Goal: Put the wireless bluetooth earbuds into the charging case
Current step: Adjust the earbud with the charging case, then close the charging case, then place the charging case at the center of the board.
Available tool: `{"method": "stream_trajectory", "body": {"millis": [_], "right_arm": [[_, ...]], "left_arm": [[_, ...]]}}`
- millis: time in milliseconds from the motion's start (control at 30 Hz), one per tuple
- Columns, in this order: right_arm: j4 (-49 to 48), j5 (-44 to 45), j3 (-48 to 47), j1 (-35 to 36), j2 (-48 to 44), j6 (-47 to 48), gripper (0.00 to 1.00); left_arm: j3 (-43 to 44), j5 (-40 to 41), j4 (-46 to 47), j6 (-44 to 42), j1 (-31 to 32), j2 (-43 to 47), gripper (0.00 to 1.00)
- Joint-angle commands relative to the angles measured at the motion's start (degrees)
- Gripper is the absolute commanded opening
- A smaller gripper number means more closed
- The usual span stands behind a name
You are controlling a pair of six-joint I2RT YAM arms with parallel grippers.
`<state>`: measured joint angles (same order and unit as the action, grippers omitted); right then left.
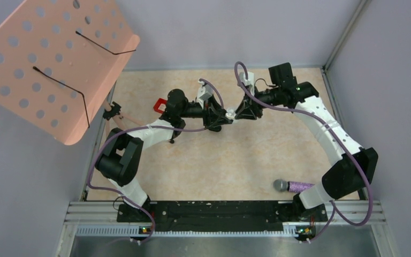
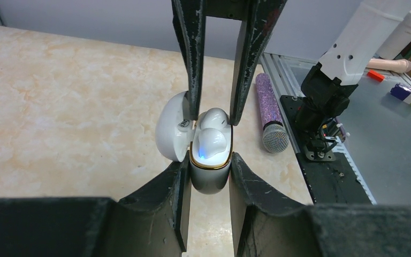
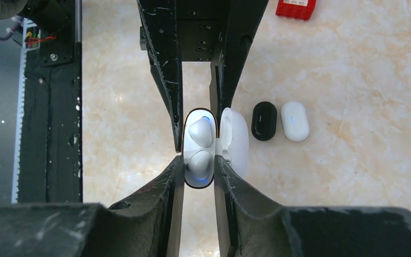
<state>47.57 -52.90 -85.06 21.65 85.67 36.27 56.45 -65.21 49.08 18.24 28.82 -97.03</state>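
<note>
The charging case (image 2: pixel 210 179) has a white body with a gold rim, and its white lid (image 2: pixel 168 126) is swung open. It is held off the table with my left gripper (image 2: pixel 210 160) shut on its sides. Two glossy white earbuds (image 2: pixel 213 142) sit in its wells, and a blue light glows under one. My right gripper (image 3: pixel 199 160) comes from the opposite side. Its jaws stand narrowly apart, flanking one seated earbud (image 3: pixel 199 163) at the case's end; I cannot tell if they touch it. In the top view both grippers meet at the case (image 1: pixel 229 113) mid-table.
A closed black case (image 3: pixel 264 121) and a closed white case (image 3: pixel 295 121) lie side by side on the table below. A red block (image 3: pixel 297 8) lies farther off. A purple glitter microphone (image 1: pixel 294 186) rests by the right arm's base. A pink perforated stand (image 1: pixel 53 59) overhangs the left.
</note>
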Motion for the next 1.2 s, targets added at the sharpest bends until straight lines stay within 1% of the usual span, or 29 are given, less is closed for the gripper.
{"method": "stream_trajectory", "body": {"millis": [0, 33, 200, 300, 367, 400, 500, 567, 633, 700, 733, 800, 900, 933, 1000, 1100, 1167], "right_arm": [[-0.5, 1.6, 0.4, 1.2, -2.4, 7.2, 0.31], [-0.5, 2.0, 0.2, 1.2, -2.6, 7.7, 0.35], [-0.4, 3.6, -0.9, 1.1, -5.4, 10.1, 0.42], [0.2, 3.6, -2.8, 1.1, -7.0, 8.3, 0.44], [0.2, 3.3, -4.1, 1.1, -8.2, 5.1, 0.45], [-0.1, 3.4, -4.0, 1.1, -8.7, 3.9, 0.49], [-2.0, 6.0, -1.8, 1.1, -9.4, -0.4, 0.66], [-2.1, 6.5, -0.5, 1.0, -8.3, -1.0, 0.73], [-1.1, 5.5, -0.6, 1.1, -5.9, -1.0, 0.75], [1.0, 4.5, -1.7, 1.1, -3.2, -0.8, 0.73], [1.3, 4.5, -2.0, 0.9, -2.3, -1.4, 0.71], [0.9, 3.8, -1.2, -0.2, -1.8, -2.9, 0.70], [-5.2, 4.8, 3.0, -2.9, -3.2, -12.0, 0.70], [-7.2, 6.1, 4.2, -3.9, -3.6, -15.3, 0.71], [-8.6, 11.6, 5.8, -5.3, -4.2, -20.8, 0.72], [-10.3, 20.4, 8.6, -7.5, -5.7, -25.0, 0.76], [-11.1, 23.9, 9.8, -8.8, -6.7, -26.8, 0.78]], "left_arm": [[0.6, -2.3, 4.0, -0.2, 0.1, 2.8, 0.00], [0.6, -2.3, 4.0, -0.2, 0.1, 2.7, 0.00], [0.8, -2.4, 3.7, -0.4, 0.1, 2.6, 0.00], [0.8, -1.8, 3.7, -0.2, 0.1, 2.6, 0.00], [0.7, -1.7, 3.6, -0.2, 0.0, 2.4, 0.00], [0.7, -1.6, 3.4, -0.3, 0.0, 2.3, 0.00], [1.0, -2.0, 3.3, -1.0, 0.0, 2.3, 0.00], [1.3, -2.2, 2.8, -2.1, 0.0, 2.3, 0.00], [1.5, -2.0, 2.3, -2.5, 0.1, 2.3, 0.00], [1.6, -1.0, 0.8, -2.6, 0.1, 2.2, 0.00], [1.9, 0.2, -1.1, -2.8, 0.0, 2.0, 0.00], [3.4, 2.3, -9.7, -5.2, 0.0, 0.9, 0.00], [6.6, 8.9, -27.2, -6.4, -0.3, -1.7, 0.00], [7.5, 9.2, -31.8, -6.2, -0.3, -2.8, 0.00], [9.4, 8.4, -38.1, -5.2, 0.1, -5.2, 0.00], [12.0, 10.4, -42.4, -2.6, 1.0, -9.4, 0.00], [17.2, 13.3, -49.4, -3.0, 1.3, -14.1, 0.00]]}}
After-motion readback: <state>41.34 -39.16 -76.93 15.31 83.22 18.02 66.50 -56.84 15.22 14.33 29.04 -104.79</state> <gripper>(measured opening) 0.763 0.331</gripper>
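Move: The open charging case, both earbuds in it, sits in my left fingers, its middle 1 cm right of and above that hand point. From my right hand it is 1 cm left and 1 cm down, between my fingertips. Its raised lid stands about 2 cm ahead and 1 cm left of the right hand, level in height. On the table some 20 cm below lie a black case, roughly 10 cm ahead and 6 left, and a white case 4 cm beyond it. I spread my right fingers wide from around the earbud end of the case, lift about 4 cm and ease slightly back and right, then swing down about 8 cm, forward and right, away from the case, turning clockwise some 20 degrees. My left hand keeps its grip and holds still at first, then carries the case down about 8 cm and 3 cm forward, tipping its fingers down and rolling forward. ##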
